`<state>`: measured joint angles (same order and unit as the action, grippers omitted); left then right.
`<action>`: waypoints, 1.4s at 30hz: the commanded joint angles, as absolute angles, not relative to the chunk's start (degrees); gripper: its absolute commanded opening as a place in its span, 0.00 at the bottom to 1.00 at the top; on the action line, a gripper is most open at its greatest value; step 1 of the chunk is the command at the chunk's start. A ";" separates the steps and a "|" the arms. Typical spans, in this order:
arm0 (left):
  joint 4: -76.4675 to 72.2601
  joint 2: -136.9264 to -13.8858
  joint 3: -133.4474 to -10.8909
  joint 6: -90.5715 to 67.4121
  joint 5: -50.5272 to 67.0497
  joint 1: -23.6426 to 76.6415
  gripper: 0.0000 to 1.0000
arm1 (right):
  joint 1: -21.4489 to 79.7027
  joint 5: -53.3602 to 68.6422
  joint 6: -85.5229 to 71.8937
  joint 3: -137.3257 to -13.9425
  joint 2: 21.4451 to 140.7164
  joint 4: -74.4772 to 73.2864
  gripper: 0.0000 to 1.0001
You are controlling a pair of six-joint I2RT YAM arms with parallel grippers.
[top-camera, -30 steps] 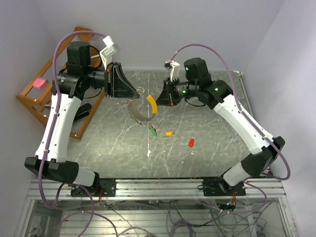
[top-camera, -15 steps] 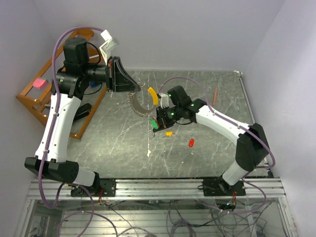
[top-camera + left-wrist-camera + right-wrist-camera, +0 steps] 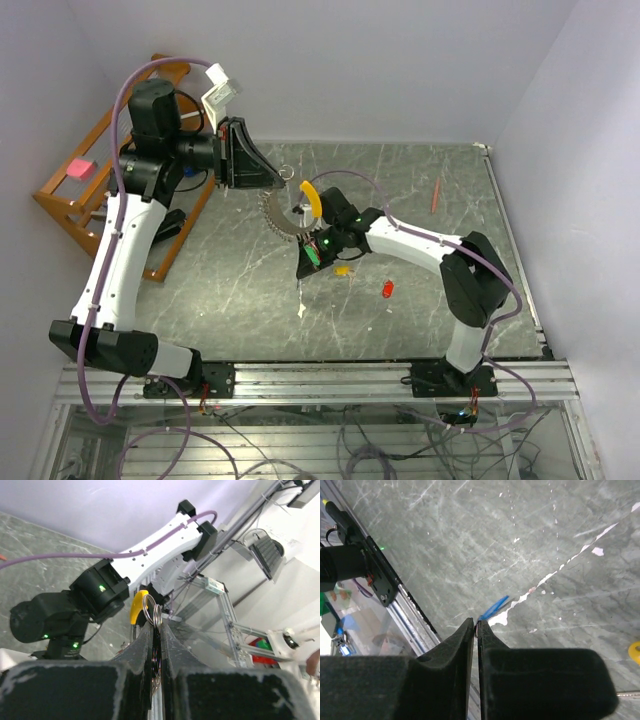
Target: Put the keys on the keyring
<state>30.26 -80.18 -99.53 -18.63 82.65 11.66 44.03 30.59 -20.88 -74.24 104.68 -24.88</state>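
Note:
My left gripper (image 3: 281, 180) is raised at the back left and shut on the keyring (image 3: 152, 611), whose silvery rings stick out past the fingertips. The ring's chain (image 3: 278, 216) and curved yellow piece (image 3: 313, 197) hang below it. Low over the table's middle, my right gripper (image 3: 304, 270) has its jaws pressed together on a small blue key (image 3: 494, 608) that pokes out from the tips. A green key (image 3: 313, 255) shows right beside those fingers. An orange-yellow key (image 3: 343, 270) and a red key (image 3: 388, 289) lie loose on the table to the right.
A thin orange-red pencil (image 3: 435, 196) lies at the back right. A wooden rack (image 3: 75, 205) with a pink block (image 3: 78, 169) stands off the table's left edge. White chips mark the grey tabletop (image 3: 300, 305). The metal rail (image 3: 412, 625) runs along the near edge.
My right arm has swung down and forward from beside the yellow piece to low over the table by the green key. The left gripper has stayed on the keyring, which swung slightly.

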 commanded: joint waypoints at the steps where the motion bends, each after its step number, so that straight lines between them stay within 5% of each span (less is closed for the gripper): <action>1: 11.77 -77.08 -94.31 -33.06 87.90 11.25 0.07 | 44.03 30.26 -19.51 -77.33 105.86 -24.44 0.09; 3: -13.80 -75.63 -88.43 -54.02 89.04 11.25 0.07 | 44.03 30.70 -19.41 -77.83 106.33 -24.49 0.11; 5: -55.89 -75.93 -82.25 -84.35 90.41 11.40 0.07 | 44.03 31.41 -19.39 -78.04 106.91 -24.62 0.15; 8: -45.54 -75.51 -83.12 -76.95 90.75 11.52 0.07 | 44.14 32.50 -18.74 -78.95 108.15 -26.31 0.34; 10: -53.76 -76.27 -83.04 -83.40 90.79 11.58 0.07 | 44.18 32.75 -17.72 -79.88 107.94 -27.81 0.38; 19: -47.58 -75.35 -84.32 -80.23 88.95 11.60 0.07 | 34.70 29.98 -12.88 -93.57 95.81 -37.23 0.33; 30: -39.83 -74.55 -82.64 -76.73 80.71 11.34 0.07 | 21.17 46.84 -10.73 -117.94 95.41 -40.10 0.32; 39: -31.53 -75.99 -83.52 -71.58 77.13 12.03 0.07 | 14.17 73.50 -53.05 -105.04 93.98 6.59 0.34; 42: -21.76 -76.19 -82.96 -65.29 75.26 12.04 0.07 | 14.62 73.30 -51.88 -106.52 94.81 5.04 0.33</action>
<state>-34.15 -75.96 -82.74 -71.13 79.18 11.84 14.20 66.28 -40.49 -105.56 94.39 -7.73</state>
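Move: Just under the right fingertips, which still hold the blue-tagged key, the bare table spot it goes to lies about 4 cm down, 1 cm ahead and 1 cm left. From that hand the yellow tag lies some 4 cm ahead and 10 cm right, the white mark about 6 cm back and straight in line. From the left hand, which holds the keyring, the spot is nearly 40 cm below, about 2 cm right and 1 cm ahead. Opening to about a third, the right fingers let go of the blue-tagged key low over the table, then the hand climbs fast, some 36 cm up and about 10 cm forward and to the right, away from the key. Its fingers swing up from a downward slant to nearly level, pointing left. The left hand keeps its hold on the keyring, easing back about 3 cm, then rising to nearly 4 cm up while coming partly forward again. ##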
